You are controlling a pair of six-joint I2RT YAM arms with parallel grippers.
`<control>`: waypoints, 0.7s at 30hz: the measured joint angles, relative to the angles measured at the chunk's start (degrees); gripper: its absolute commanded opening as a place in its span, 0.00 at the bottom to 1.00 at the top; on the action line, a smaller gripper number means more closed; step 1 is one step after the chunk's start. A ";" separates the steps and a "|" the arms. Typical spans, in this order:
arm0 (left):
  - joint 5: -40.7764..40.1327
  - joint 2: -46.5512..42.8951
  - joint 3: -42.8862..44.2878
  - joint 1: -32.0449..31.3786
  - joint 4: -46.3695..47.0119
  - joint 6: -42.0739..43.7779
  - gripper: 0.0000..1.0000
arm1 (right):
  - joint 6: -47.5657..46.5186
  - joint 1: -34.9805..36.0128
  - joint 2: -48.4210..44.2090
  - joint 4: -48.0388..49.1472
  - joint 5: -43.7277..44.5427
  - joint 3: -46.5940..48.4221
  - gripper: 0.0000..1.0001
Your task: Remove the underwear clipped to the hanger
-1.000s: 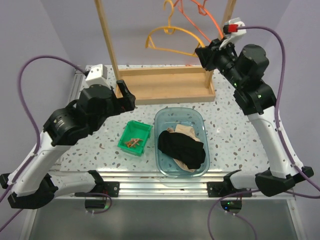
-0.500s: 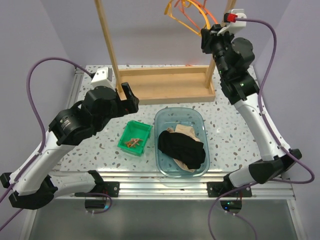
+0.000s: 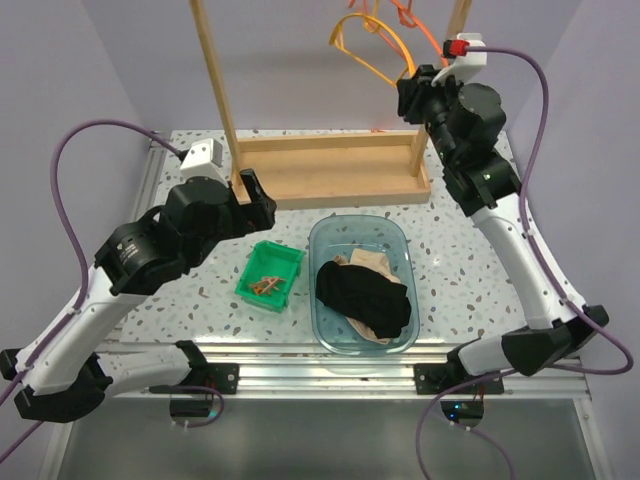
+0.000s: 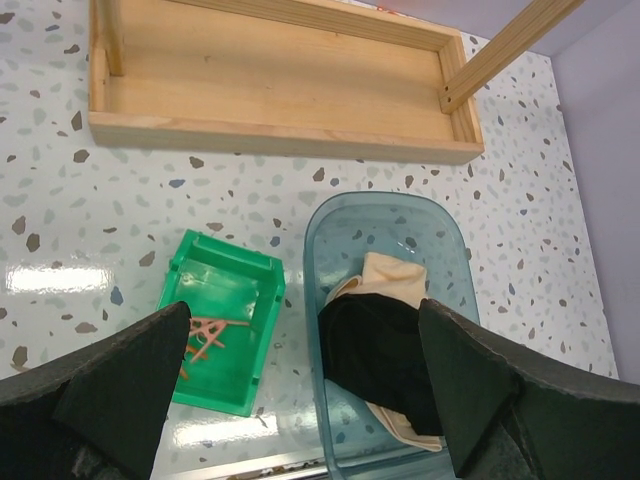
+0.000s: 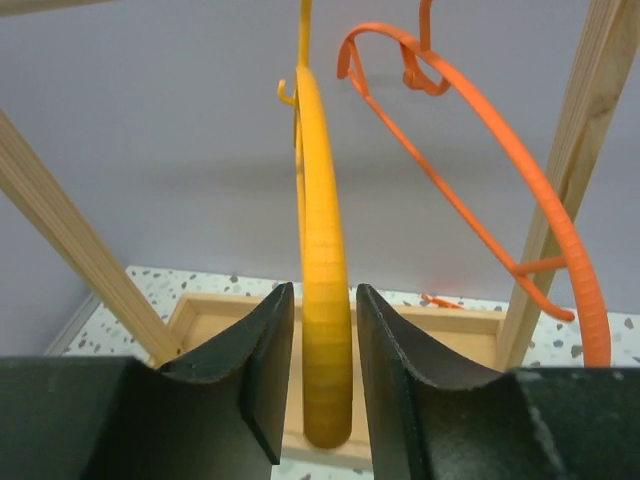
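The black underwear (image 3: 365,295) (image 4: 385,360) lies on the beige underwear (image 3: 370,262) (image 4: 395,275) inside a clear blue tub (image 3: 360,225) (image 4: 380,200). A bare yellow hanger (image 3: 365,40) (image 5: 318,180) hangs high by the rack's right post. My right gripper (image 3: 408,95) (image 5: 323,292) stands around its lower end, slightly open, with a thin gap on each side. A bare orange hanger (image 3: 410,15) (image 5: 500,150) hangs beside it. My left gripper (image 3: 256,195) (image 4: 300,310) hovers wide open and empty above the table, over the green bin and tub.
A green bin (image 3: 270,275) (image 4: 225,245) with several brown clips (image 3: 266,286) (image 4: 205,330) sits left of the tub. The wooden rack base (image 3: 330,170) (image 4: 270,90) stands behind them, with upright posts at both ends.
My right gripper has moved sideways and slightly down with the yellow hanger, and its jaws have loosened a little. The left arm shifted slightly.
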 measured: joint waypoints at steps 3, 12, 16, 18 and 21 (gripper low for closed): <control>0.02 -0.42 -0.09 0.00 0.31 0.02 1.00 | 0.98 -0.02 -3.39 -4.17 -1.51 -1.68 0.79; 0.59 -0.28 -0.07 0.00 2.51 1.33 1.00 | 2.91 -0.02 -18.08 -16.04 -3.43 -9.66 0.98; 0.90 0.44 -0.09 0.00 4.02 2.32 1.00 | 4.04 -0.02 -24.37 -19.17 -2.78 -14.49 0.98; 1.18 1.11 -0.09 0.00 4.59 3.13 1.00 | 4.85 -0.02 -26.80 -20.70 -1.62 -17.64 0.98; 2.08 2.45 -0.09 0.00 5.86 4.33 1.00 | 7.17 -0.02 -28.59 -23.87 -0.15 -21.57 0.98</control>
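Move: The right hand still grips the near end of the yellow hanger, whose middle lies about 11 cm ahead, 5 cm left and 4 cm above that hand. The orange hanger hangs beside it, its middle some 12 cm ahead, 4 cm right and 5 cm above the hand. The blue tub with the underwear is some 18 cm back, 8 cm left and 48 cm below. From the left hand, the yellow hanger is about 30 cm ahead, 23 cm right and 17 cm higher. Right hand opens, letting go of the yellow hanger, and backs off about 14 cm, sinking some 9 cm. ##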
